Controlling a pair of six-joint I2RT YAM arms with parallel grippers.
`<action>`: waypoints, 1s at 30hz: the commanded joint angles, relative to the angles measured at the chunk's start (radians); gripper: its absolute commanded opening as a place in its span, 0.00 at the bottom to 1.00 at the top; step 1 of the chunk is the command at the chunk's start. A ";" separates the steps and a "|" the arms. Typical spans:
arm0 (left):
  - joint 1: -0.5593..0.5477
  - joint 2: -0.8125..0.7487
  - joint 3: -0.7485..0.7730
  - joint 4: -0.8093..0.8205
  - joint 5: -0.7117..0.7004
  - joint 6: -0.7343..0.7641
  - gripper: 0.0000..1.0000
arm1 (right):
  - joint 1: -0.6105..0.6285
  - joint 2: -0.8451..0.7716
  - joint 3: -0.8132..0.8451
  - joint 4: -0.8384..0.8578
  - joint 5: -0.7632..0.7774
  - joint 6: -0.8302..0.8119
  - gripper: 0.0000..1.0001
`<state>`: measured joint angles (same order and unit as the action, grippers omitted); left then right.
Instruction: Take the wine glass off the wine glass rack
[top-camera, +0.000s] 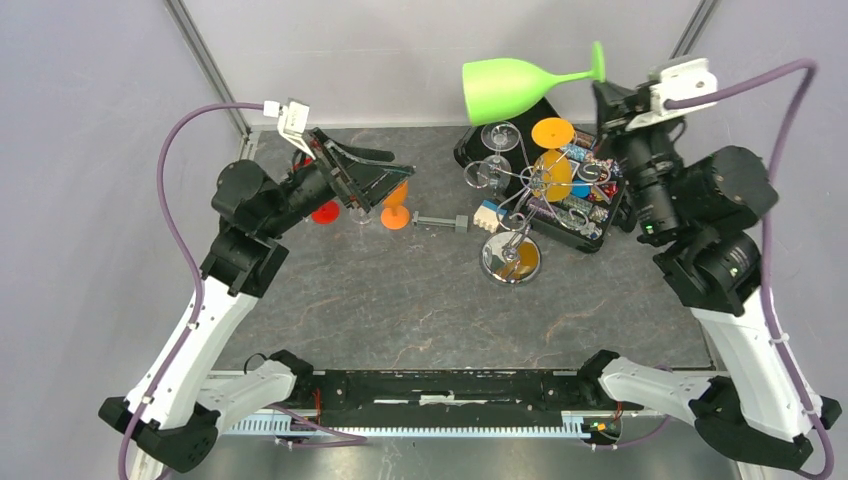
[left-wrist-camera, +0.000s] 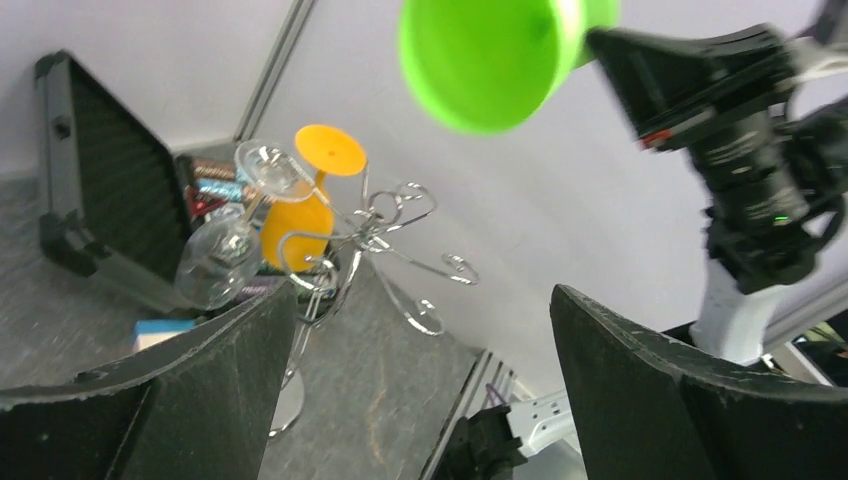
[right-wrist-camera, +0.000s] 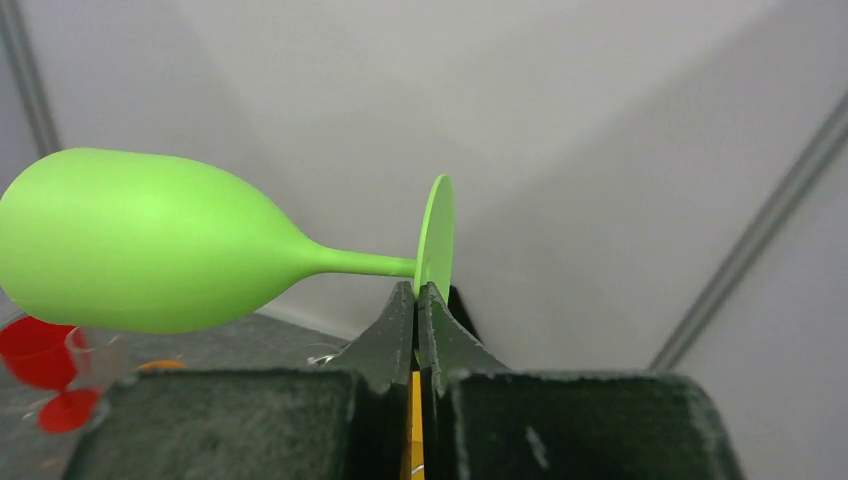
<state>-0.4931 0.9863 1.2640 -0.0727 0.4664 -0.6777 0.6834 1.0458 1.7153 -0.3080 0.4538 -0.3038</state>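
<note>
A lime-green wine glass (top-camera: 510, 88) lies sideways in the air above the wine glass rack (top-camera: 511, 258), apart from it. My right gripper (top-camera: 602, 92) is shut on the edge of its round foot; in the right wrist view the gripper (right-wrist-camera: 417, 295) pinches the foot and the green glass (right-wrist-camera: 150, 245) stretches left. The silver wire rack (left-wrist-camera: 390, 230) still carries an orange glass (top-camera: 553, 172) and a clear glass (top-camera: 497, 140). My left gripper (top-camera: 400, 178) stands open and holds nothing, far left of the rack; its view shows the gripper (left-wrist-camera: 420, 300) facing the rack and the green glass (left-wrist-camera: 490, 60).
A black case (top-camera: 590, 215) with small items sits behind the rack. An orange glass (top-camera: 396, 212) and a red glass (top-camera: 324, 212) stand on the table by my left gripper. A small grey part (top-camera: 440, 222) lies between them and the rack.
</note>
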 joint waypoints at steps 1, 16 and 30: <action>0.003 -0.063 -0.032 0.215 0.027 -0.103 0.99 | 0.001 0.018 -0.058 0.033 -0.244 0.159 0.00; 0.004 -0.041 -0.092 0.237 -0.029 -0.378 0.95 | 0.002 0.068 -0.224 0.218 -0.451 0.283 0.00; 0.003 -0.019 -0.130 0.284 -0.052 -0.447 0.52 | 0.001 0.089 -0.273 0.244 -0.488 0.279 0.00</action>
<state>-0.4931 0.9863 1.1366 0.1623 0.4423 -1.0920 0.6846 1.1286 1.4506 -0.1204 -0.0174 -0.0334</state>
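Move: The green wine glass, held by its foot in the right fingers, has its middle about 18 cm right of the left hand, 6 cm ahead and 12 cm above it; the orange glass stands some 9 cm ahead of the left hand, 3 cm left and 32 cm below. From the right hand, the open left gripper is about 28 cm left, 6 cm back and 11 cm lower; the yellow glass hangs 7 cm ahead, 2 cm right and 26 cm below, the clear glass level with the yellow one but 11 cm left of it. Still pinching the green glass's foot, the right hand swings left about 14 cm and sinks some 9, turning 30 degrees counter-clockwise, bringing the bowl mouth to the left gripper. The left hand backs off and rises a few centimetres, then returns forward and down, rolling, and its fingers start closing astride the rim; a touch can't be made out. ##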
